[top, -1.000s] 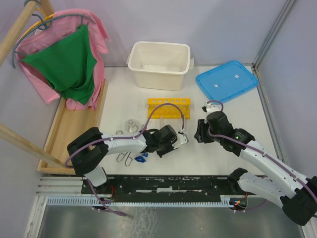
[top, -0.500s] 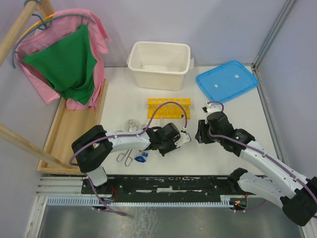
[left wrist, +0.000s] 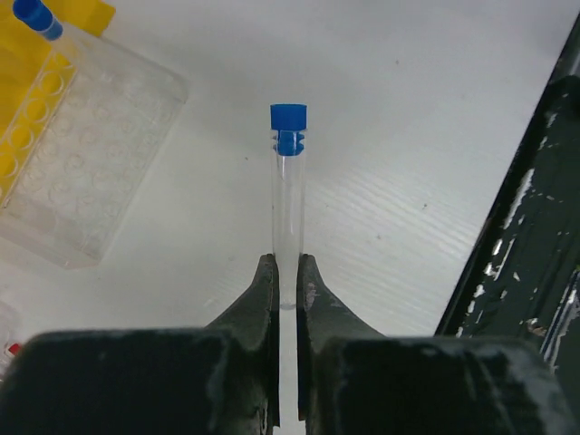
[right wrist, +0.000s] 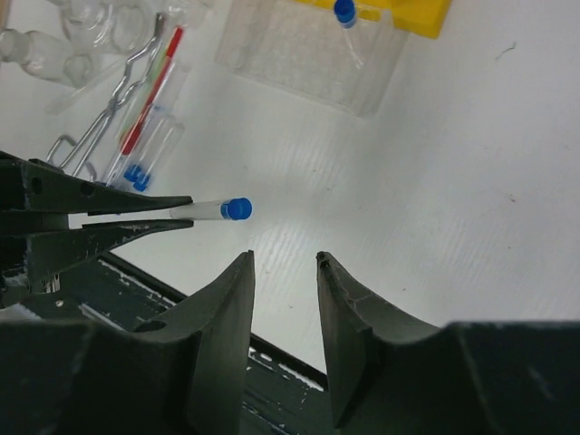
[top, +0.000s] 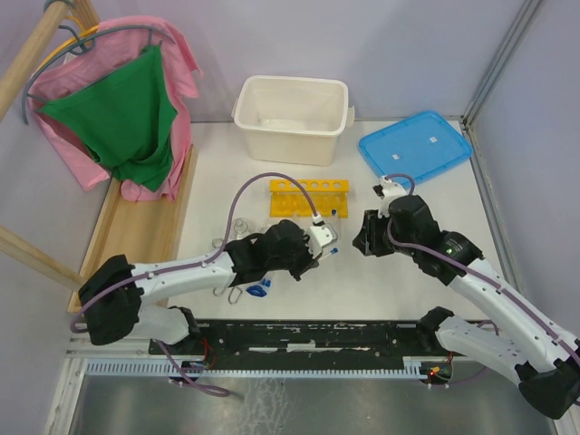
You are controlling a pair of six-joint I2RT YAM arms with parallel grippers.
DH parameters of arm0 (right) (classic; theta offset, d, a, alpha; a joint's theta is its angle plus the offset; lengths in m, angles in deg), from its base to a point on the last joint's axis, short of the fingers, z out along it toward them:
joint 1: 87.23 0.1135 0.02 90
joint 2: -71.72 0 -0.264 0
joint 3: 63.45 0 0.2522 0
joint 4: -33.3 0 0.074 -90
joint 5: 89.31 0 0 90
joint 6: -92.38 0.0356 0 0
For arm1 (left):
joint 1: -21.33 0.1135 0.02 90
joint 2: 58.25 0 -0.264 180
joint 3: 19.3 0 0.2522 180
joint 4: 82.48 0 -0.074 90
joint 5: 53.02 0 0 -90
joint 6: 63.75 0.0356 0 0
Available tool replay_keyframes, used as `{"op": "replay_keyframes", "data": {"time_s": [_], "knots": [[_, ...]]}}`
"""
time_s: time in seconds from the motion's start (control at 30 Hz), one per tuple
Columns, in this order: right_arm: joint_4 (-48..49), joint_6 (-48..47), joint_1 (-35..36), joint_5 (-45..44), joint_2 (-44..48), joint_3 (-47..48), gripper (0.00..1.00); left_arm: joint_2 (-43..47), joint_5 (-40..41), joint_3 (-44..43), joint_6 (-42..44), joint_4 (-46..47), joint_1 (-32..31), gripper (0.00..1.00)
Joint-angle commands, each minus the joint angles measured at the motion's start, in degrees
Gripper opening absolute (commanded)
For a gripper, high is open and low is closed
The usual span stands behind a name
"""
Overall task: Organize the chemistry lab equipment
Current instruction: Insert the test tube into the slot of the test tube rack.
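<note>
My left gripper [left wrist: 288, 265] is shut on the bottom end of a clear tube [left wrist: 288, 195] with a blue cap, held above the table. From overhead, the left gripper [top: 324, 239] is just in front of the yellow test-tube rack [top: 308, 193]. My right gripper [right wrist: 284, 260] is open and empty, just right of the held tube [right wrist: 216, 209]. The right gripper [top: 362, 237] faces the left one. One capped tube [right wrist: 345, 13] lies on a clear plate in front of the rack. Metal tongs [right wrist: 116, 101], a thin red rod [right wrist: 152, 96], more capped tubes [right wrist: 156, 145] and glass flasks [right wrist: 56, 47] lie at the front left.
A large white tub [top: 292, 120] stands behind the rack. A flat blue lid [top: 415, 147] lies at the back right. A wooden tray [top: 136, 231] with hanging pink and green cloths [top: 127, 109] lines the left side. A black rail [top: 362, 333] runs along the near edge.
My left gripper has shut on the capped tube and lifted it toward the rack while the left arm swung out to the left. The right gripper has shifted slightly back.
</note>
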Motion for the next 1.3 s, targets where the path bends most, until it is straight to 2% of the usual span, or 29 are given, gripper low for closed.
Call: {"op": "replay_keyframes", "data": {"time_s": [0.0,0.23,0.43,0.63,1.27], "knots": [[1.18,-0.64,-0.18,8.78,0.87,3.58,0.42,7.19,-2.59,6.17,-7.14,12.4,0.23,0.03],[5.36,0.73,-0.21,20.34,-2.04,6.22,0.39,17.65,0.03,14.24,-10.47,20.85,0.03,0.03],[8.86,1.8,-0.17,24.62,-6.09,7.03,0.41,20.27,1.89,15.69,-10.74,22.02,-1.05,0.03],[9.5,1.68,-0.16,25.37,-8.28,8.24,0.42,20.07,3.68,15.07,-9.96,21.99,-3.07,0.03],[10.11,1.3,-0.18,25.81,-8.41,6.27,0.41,20.76,4.6,15.01,-9.6,22.23,-3.71,0.03]]}}
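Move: The test tube, held by the left fingers near its lower end, lies about 6 cm left of the half-open right hand, 1 cm back and 6 cm below. For the left hand, the right fingers are some 3 cm ahead, 9 cm right and 7 cm up. From the right hand, the clear plate sits 6 cm ahead, 11 cm left and 16 below; the yellow rack 13 ahead, 12 left, 14 below. Left lifts the held tube about 6 cm, tilting; right swings 8 cm left and up, open fingers meeting its cap. ##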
